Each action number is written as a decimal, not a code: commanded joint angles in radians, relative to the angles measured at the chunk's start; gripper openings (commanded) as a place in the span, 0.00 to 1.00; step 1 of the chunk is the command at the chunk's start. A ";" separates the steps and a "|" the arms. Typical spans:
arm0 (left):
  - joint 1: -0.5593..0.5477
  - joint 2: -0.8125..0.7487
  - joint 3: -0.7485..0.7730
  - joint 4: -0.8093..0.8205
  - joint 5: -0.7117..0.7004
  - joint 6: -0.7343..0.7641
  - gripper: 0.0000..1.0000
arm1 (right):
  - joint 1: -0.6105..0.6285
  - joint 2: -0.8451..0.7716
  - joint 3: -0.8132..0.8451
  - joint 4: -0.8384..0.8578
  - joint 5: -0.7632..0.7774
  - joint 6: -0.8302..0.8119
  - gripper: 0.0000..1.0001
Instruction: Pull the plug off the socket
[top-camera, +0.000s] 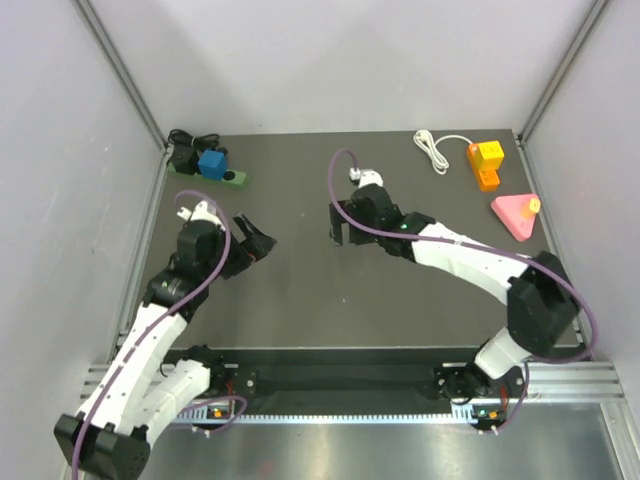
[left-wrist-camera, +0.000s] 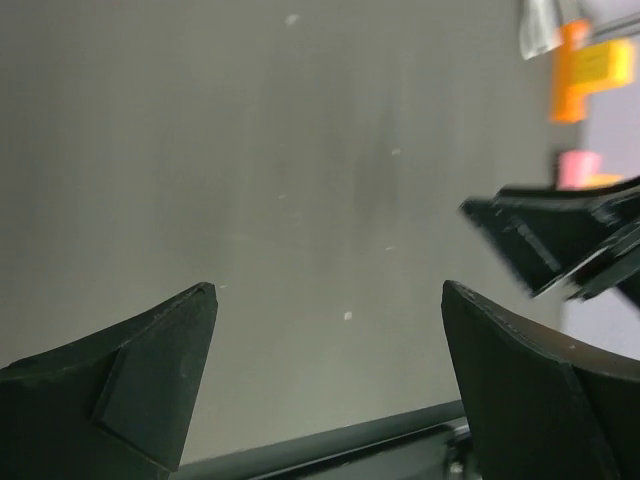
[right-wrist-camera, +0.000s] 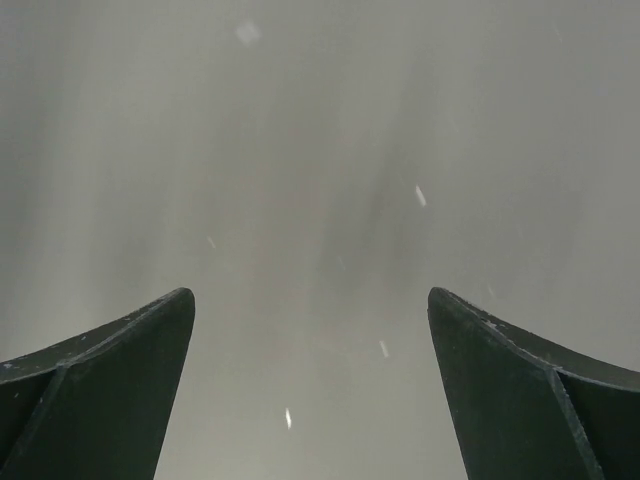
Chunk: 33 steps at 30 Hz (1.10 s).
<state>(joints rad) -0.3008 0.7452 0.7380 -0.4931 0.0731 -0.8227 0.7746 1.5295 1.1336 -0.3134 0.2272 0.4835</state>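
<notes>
A green socket strip (top-camera: 236, 180) lies at the far left of the table. A blue block (top-camera: 212, 163) and a black plug (top-camera: 183, 158) with a coiled black cord sit on it. My left gripper (top-camera: 258, 241) is open and empty, to the near right of the strip and apart from it; only bare table shows between its fingertips (left-wrist-camera: 165, 345). My right gripper (top-camera: 339, 229) is open and empty over the middle of the table; its fingertips (right-wrist-camera: 150, 340) frame bare surface. The strip is out of both wrist views.
A white coiled cable (top-camera: 434, 150), orange blocks (top-camera: 486, 164) and a pink triangular piece (top-camera: 515, 215) lie at the far right. The left wrist view shows the right gripper's fingers (left-wrist-camera: 560, 235) and the orange blocks (left-wrist-camera: 590, 68). Grey walls enclose the table.
</notes>
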 joint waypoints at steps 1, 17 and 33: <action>0.005 0.095 0.142 -0.186 -0.060 0.149 0.98 | 0.000 0.098 0.141 0.199 -0.077 -0.141 1.00; 0.063 0.343 0.286 -0.101 -0.219 0.083 0.98 | -0.106 0.750 0.832 0.327 -0.287 -0.115 0.99; 0.288 1.208 1.053 -0.154 -0.346 0.120 0.98 | -0.117 0.403 0.282 0.275 -0.308 -0.190 1.00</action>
<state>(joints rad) -0.0288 1.8793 1.6508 -0.6495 -0.2070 -0.7536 0.6514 2.0308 1.4578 -0.0921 -0.0460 0.3183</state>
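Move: The green socket lies about 29 cm ahead of the left hand, 17 cm to its left and 18 cm below. The blue block sits on the socket, some 31 cm ahead and 16 cm left of that hand, and the black plug is around 32 cm ahead and 23 cm left. From the right hand the socket is roughly 22 cm ahead, 34 cm left and 13 cm below. Left hand reaches about 24 cm forward and left towards the green socket; right swings forward-left, then back. ##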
